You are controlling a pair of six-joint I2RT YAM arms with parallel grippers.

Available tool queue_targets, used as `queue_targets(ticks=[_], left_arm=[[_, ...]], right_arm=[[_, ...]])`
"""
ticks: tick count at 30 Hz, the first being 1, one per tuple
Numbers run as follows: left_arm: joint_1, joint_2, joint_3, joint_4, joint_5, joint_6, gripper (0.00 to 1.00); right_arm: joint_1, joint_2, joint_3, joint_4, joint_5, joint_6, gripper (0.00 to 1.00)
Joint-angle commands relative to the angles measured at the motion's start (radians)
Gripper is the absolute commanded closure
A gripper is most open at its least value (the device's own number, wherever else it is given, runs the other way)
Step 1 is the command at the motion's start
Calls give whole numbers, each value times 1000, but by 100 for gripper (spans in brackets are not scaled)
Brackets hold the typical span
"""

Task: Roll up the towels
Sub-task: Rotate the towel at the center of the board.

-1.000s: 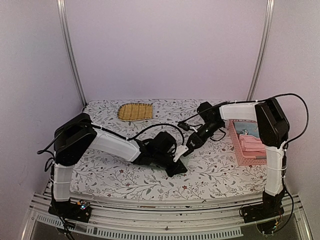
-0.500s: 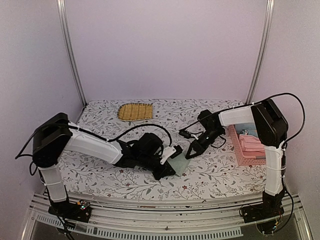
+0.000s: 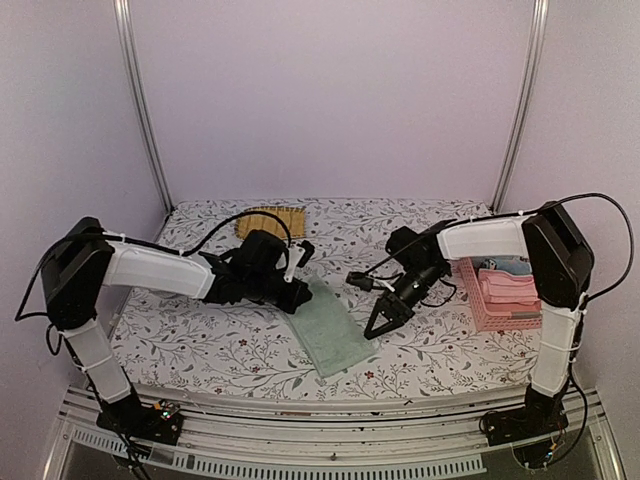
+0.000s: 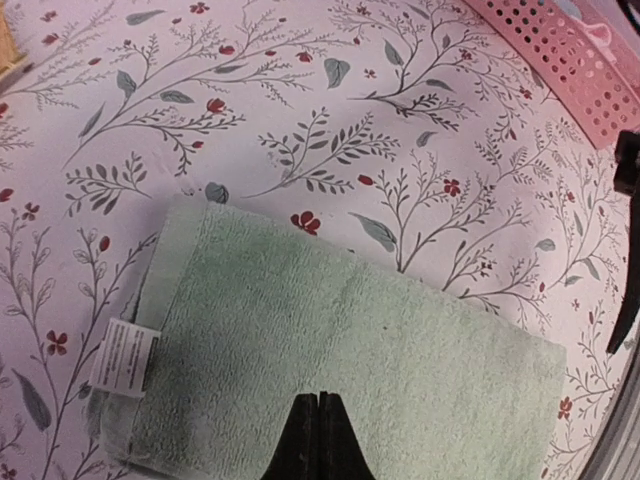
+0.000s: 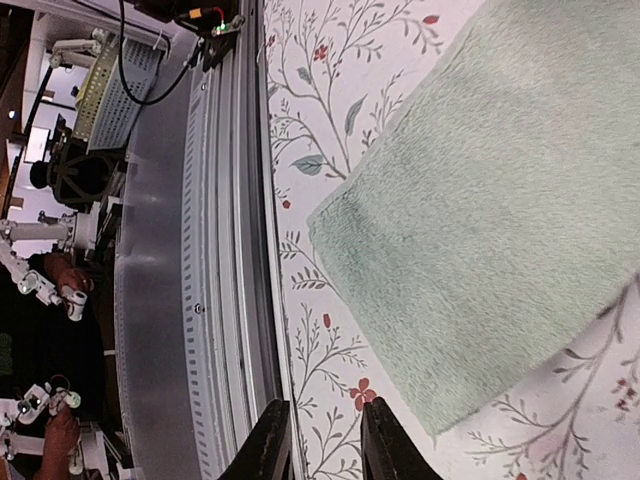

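The pale sage green towel [image 3: 331, 327] lies flat and unrolled on the flowered tablecloth. In the left wrist view the green towel [image 4: 350, 340] shows a white label [image 4: 125, 357] at its left end. My left gripper [image 3: 298, 297] hovers at the towel's far end, shut and empty; its tips [image 4: 320, 398] are over the cloth. My right gripper [image 3: 376, 329] is just right of the towel, open and empty [image 5: 322, 410], with the green towel [image 5: 490, 200] beside it. The pink towel [image 3: 505, 291] and the light blue towel [image 3: 512, 267] lie in the pink basket.
The pink perforated basket [image 3: 478, 308] stands at the table's right edge and also shows in the left wrist view [image 4: 560, 50]. The yellow-brown woven mat [image 3: 272, 217] lies at the back, partly behind my left arm. The metal front rail [image 5: 225, 250] runs close to my right gripper.
My left gripper has pulled back and to the left, and the green towel now lies spread out flat. My right gripper has moved forward, beside the towel.
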Motion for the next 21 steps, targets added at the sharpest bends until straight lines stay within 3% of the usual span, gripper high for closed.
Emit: queue_targets(ticks=[1, 14, 21], left_arm=[[5, 131, 109, -35, 7, 1, 100], [44, 570, 508, -76, 122, 78, 100], [57, 592, 593, -85, 181, 116, 100]], right_arm=[[-93, -77, 2, 11, -45, -33, 73], [-164, -227, -40, 49, 100, -39, 70], [-166, -290, -36, 46, 149, -104, 68]])
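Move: The green towel lies slantwise some 7 cm below the left hand, its middle about 3 cm back and 6 cm right; its far part runs under that hand's fingertips. The yellow mat is roughly 33 cm ahead and 8 cm left of the left hand, at table height. From the right hand, the towel's middle is about 7 cm ahead, 9 cm left and 7 cm below; the pink basket is about 19 cm ahead and 31 cm right. Left's shut fingertips sink 6 cm onto the towel, dragging its far part right and forward; right hand withdraws forward-up. ##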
